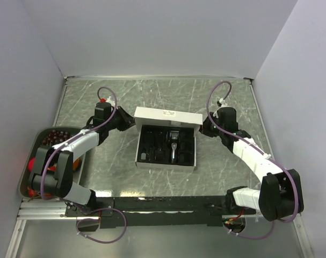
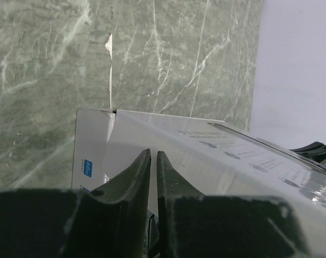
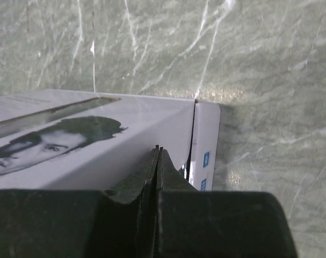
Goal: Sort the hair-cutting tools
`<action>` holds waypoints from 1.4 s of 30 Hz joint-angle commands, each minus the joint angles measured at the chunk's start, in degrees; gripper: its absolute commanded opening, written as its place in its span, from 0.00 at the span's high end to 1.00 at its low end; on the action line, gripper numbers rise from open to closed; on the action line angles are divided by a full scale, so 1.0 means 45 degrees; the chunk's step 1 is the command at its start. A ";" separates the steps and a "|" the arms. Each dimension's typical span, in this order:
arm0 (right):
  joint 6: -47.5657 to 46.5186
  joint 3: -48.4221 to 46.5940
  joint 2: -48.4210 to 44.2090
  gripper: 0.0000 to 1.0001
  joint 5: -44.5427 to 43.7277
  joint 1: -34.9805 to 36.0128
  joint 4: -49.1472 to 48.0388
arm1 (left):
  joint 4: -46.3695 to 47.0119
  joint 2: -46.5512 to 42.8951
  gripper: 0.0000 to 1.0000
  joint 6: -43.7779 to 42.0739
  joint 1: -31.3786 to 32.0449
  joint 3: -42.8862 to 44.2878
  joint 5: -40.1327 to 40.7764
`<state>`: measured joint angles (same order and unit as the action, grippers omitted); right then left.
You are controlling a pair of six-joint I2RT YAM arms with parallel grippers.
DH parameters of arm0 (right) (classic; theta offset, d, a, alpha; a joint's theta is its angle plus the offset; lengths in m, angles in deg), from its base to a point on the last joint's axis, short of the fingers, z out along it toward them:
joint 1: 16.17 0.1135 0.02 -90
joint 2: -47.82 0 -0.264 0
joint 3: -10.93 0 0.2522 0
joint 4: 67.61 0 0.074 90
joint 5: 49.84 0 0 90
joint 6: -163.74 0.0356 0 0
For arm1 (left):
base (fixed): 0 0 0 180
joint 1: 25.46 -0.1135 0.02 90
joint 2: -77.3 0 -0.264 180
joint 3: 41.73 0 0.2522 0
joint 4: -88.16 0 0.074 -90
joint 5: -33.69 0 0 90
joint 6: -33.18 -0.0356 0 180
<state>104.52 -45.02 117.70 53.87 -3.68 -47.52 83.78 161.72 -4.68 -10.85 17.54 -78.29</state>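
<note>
The white box point(image 1: 168, 115) lies open mid-table, its lid raised at the back. Its black insert point(image 1: 152, 146) holds the black-and-silver hair clipper point(image 1: 174, 146); the other dark pieces in the compartments are too dim to tell apart. My left gripper point(image 1: 131, 123) sits at the lid's left end. In the left wrist view its fingertips point(image 2: 153, 152) stand a hairline apart against the white lid point(image 2: 205, 161), nothing visible between them. My right gripper point(image 1: 204, 128) is at the lid's right end, its fingertips point(image 3: 158, 147) pressed together against the printed face side point(image 3: 87, 145).
A grey tray point(image 1: 27, 161) of fruit with dark grapes point(image 1: 55, 135) and a red fruit point(image 1: 32, 163) stands at the left edge, under the left arm. White walls close in the marbled table point(image 1: 152, 91) at the left, back and right.
</note>
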 commanded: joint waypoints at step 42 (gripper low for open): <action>-0.0103 0.1955 -0.2987 0.98 -0.2050 0.0974 0.1169 | -0.0638 -0.3231 0.86 -0.0160 0.0991 -0.3063 0.2514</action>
<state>104.11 -36.65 109.33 49.20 -0.51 -44.50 82.54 152.02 -5.95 -6.96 5.43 -73.55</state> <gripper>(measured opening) 0.023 0.135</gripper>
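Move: Standing nearly upright on the tray's far edge, the lid has its middle about 13 cm to the right of the left hand, 1 cm nearer the base and level in height. From the right hand it is roughly 14 cm left and 2 cm ahead, also level. The tray's middle lies some 9 cm nearer the base than the lid's and 11 cm below the hands, with the clipper about 11 cm back and 16 cm right of the left hand. Guiding the lid over the tray from its two ends, both hands barely move at first, then draw back towards the base and sink together: the left about 6 cm back and 3.5 down, the right some 4 cm back and 3 down. The nearly shut fingertips stay close at the lid's left and right ends, seemingly keeping contact; the wrists hardly turn. ##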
